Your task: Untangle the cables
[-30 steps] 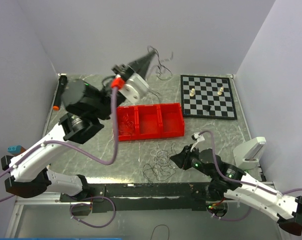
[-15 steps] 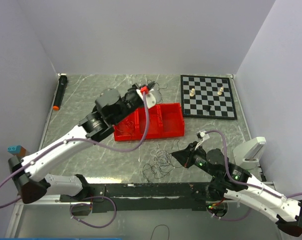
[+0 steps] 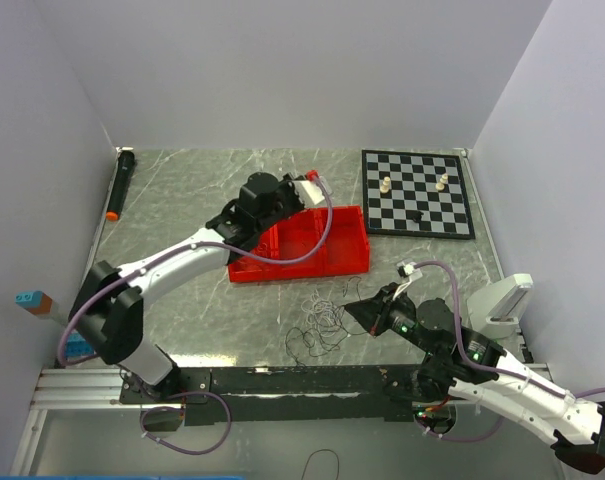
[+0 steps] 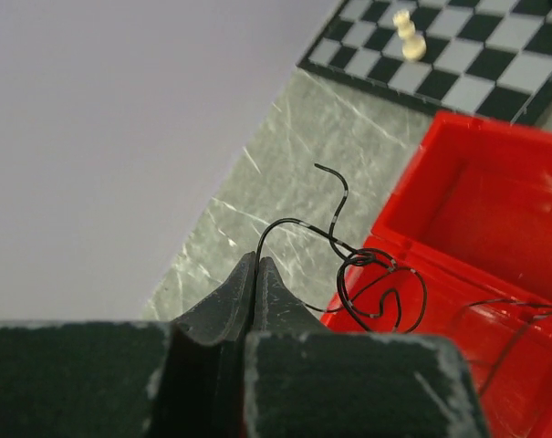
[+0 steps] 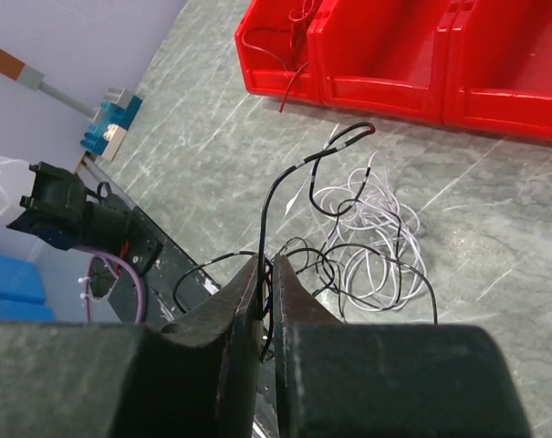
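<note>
My left gripper (image 4: 257, 260) is shut on a thin black cable (image 4: 385, 283), which curls into a loop over the back rim of the red tray (image 4: 494, 182). From above, that gripper (image 3: 312, 195) is well above the table at the tray's (image 3: 347, 260) far edge. The other cables (image 3: 322, 325) lie in a loose tangle on the table in front of the tray. There my right gripper (image 5: 268, 265) is shut on a black cable (image 5: 285, 182) that rises in an arc between its fingers. White cable coils (image 5: 376, 228) lie just beyond. A red cable (image 5: 294, 55) hangs in the tray's end compartment.
A chessboard (image 3: 418, 195) with a few pieces lies at the back right. A black marker with an orange tip (image 3: 118, 185) rests along the left wall. A white object (image 3: 504, 300) sits at the right edge and a blue block (image 3: 27, 298) at the left edge.
The left arm has come down from high at the back to the tray's far rim, carrying its black cable. The right gripper's fingers have closed on a black cable at the tangle.
</note>
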{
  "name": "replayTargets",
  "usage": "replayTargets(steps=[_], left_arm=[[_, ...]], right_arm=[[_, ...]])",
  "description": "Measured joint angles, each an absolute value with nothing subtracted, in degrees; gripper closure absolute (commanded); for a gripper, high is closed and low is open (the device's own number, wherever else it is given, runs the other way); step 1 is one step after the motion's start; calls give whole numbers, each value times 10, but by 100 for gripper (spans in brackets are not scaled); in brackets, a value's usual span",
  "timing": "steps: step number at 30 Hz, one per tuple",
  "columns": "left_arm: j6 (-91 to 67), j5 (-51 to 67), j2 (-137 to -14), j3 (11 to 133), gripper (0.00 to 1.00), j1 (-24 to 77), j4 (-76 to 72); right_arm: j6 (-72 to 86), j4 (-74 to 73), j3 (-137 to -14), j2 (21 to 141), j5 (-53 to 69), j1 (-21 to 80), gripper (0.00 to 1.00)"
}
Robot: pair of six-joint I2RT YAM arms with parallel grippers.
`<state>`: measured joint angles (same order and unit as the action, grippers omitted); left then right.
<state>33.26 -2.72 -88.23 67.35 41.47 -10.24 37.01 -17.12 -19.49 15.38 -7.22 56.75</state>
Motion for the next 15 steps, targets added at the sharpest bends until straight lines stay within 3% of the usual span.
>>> replayTargets(steps=[6,13,15], left_arm=[[336,-50,-947,666,99,413,-100],[316,-48,-1030,750,68,406,24],[311,-28,-1023,752,63,405,46]], right_arm=[[370,-171,-195,143,-77,568,87],[369,-170,-195,143,-78,568,87],[368,-167,-196,147,-78,568,87]])
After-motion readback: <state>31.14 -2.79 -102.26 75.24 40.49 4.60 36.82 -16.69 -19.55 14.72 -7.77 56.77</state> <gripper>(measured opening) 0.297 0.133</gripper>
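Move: The left hand, pinching one black cable, is high over the red bin: the middle compartment's centre lies about 23 cm below, 3 cm back and 5 cm right. At much the same depth, the left compartment with the red cable is 4 cm back and 7 cm left, the right compartment 3 cm back and 17 cm right. From the right hand, still holding another black cable, the middle compartment is some 22 cm ahead, 12 cm left, 14 cm down. The left hand sinks some 11 cm towards the middle compartment, then opens, releasing the black cable. ##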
